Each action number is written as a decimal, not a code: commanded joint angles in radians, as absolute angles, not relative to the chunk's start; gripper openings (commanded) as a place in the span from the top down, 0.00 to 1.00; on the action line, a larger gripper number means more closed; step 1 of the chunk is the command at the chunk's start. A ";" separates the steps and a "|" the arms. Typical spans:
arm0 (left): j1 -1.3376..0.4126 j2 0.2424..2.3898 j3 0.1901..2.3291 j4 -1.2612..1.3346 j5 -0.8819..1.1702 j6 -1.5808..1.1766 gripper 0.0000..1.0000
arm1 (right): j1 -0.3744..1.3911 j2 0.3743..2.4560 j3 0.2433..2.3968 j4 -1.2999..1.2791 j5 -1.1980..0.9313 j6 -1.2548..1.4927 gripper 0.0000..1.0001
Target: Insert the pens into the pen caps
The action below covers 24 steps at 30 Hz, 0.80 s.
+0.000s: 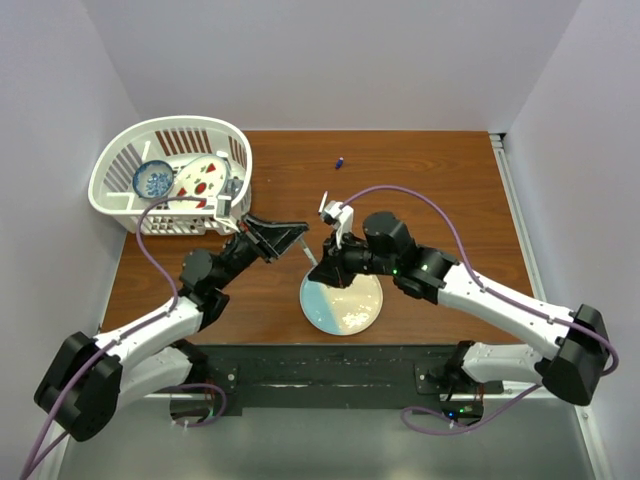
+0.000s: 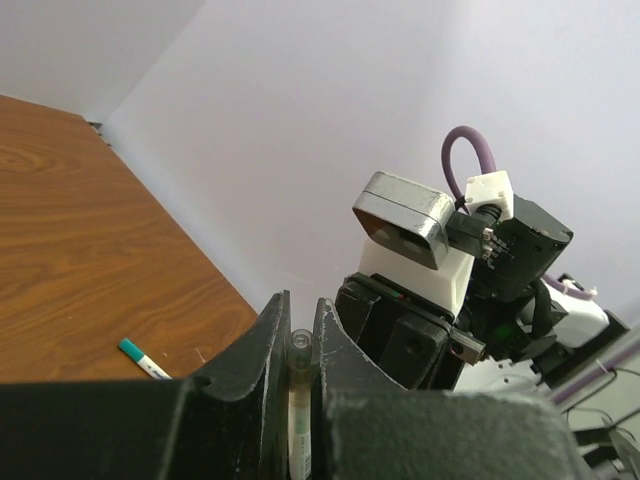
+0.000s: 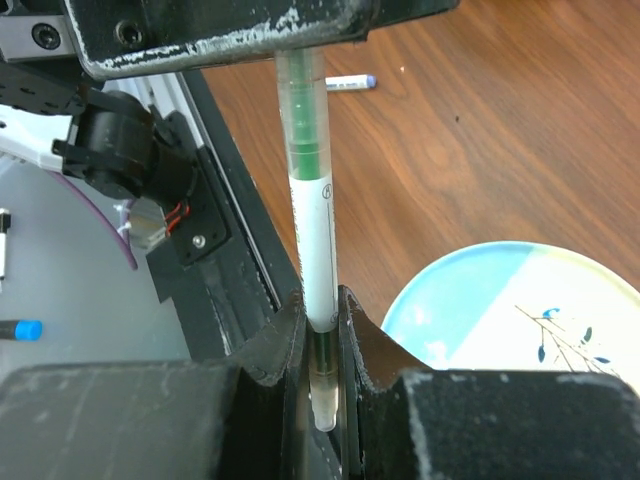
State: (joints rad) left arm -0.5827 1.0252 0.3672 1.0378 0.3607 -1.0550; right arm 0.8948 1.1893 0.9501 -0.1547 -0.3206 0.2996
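Note:
A white pen with green ink [image 3: 315,225] spans the gap between my two grippers, above the table beside the plate. My left gripper [image 2: 298,325] is shut on the pen's clear rear end [image 2: 298,345]. In the top view it [image 1: 297,238] sits left of the thin pen [image 1: 309,253]. My right gripper [image 3: 320,305] is shut on a dark, translucent pen cap [image 3: 320,385], and the pen's front end sits inside that cap between the jaws. Seen from above, the right gripper [image 1: 323,266] hangs over the plate's far left rim. A small blue pen [image 1: 340,161] cap lies far back on the table.
The round blue-and-cream plate [image 1: 345,312] lies near the front edge under the right wrist. A white basket [image 1: 120,195] holding dishes stands at the back left. Another pen [image 3: 348,83] on the table shows in the right wrist view. A blue-capped item [image 3: 20,328] lies off the table.

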 commanded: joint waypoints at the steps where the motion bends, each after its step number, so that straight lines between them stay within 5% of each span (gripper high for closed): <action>1: -0.664 1.078 0.284 0.937 0.690 -1.098 1.00 | 0.782 1.206 1.175 0.305 -0.166 0.296 1.00; 10: -0.712 1.121 0.316 1.013 0.667 -1.126 1.00 | 0.778 1.262 1.184 0.356 -0.274 0.311 1.00; 17: -0.648 1.051 0.661 0.376 0.503 -0.840 1.00 | 0.779 1.136 0.912 0.304 -0.301 0.370 0.95; 19: -0.634 1.060 0.740 0.295 0.456 -0.819 1.00 | 0.779 1.094 0.820 0.285 -0.307 0.373 1.00; 20: -0.620 1.066 0.758 0.284 0.457 -0.822 0.92 | 0.779 1.057 0.796 0.270 -0.308 0.373 1.00; 21: -0.614 1.089 0.793 0.276 0.472 -0.825 0.71 | 0.779 1.034 0.778 0.224 -0.308 0.371 1.00; 24: -0.598 1.130 0.847 0.244 0.506 -0.821 0.52 | 0.779 0.953 0.723 0.120 -0.266 0.379 1.00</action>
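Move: Between the two hands runs the pen, its capped end already in the left fingers and its lower end in the right. The pen's middle is about 4 cm below the left hand, 2 back and 2 right; from the right hand it is some 3 cm up, 2 ahead and 1 left. The plate's middle is about 22 cm below the right hand, 3 ahead and 6 right. A loose white pen lies roughly 30 cm ahead of the left hand, 4 right and 28 down. Keeping the pen between them, both hands first ease forward together, about 2 cm for the left and a little less for the right, then swing up and to the right by some 3 cm, drawing slightly back at the end. The left fingertips dip about 15 degrees while the right ones tip up about 10; last, the left fingers open and let go of the capped end, the right keeping its pinch. ##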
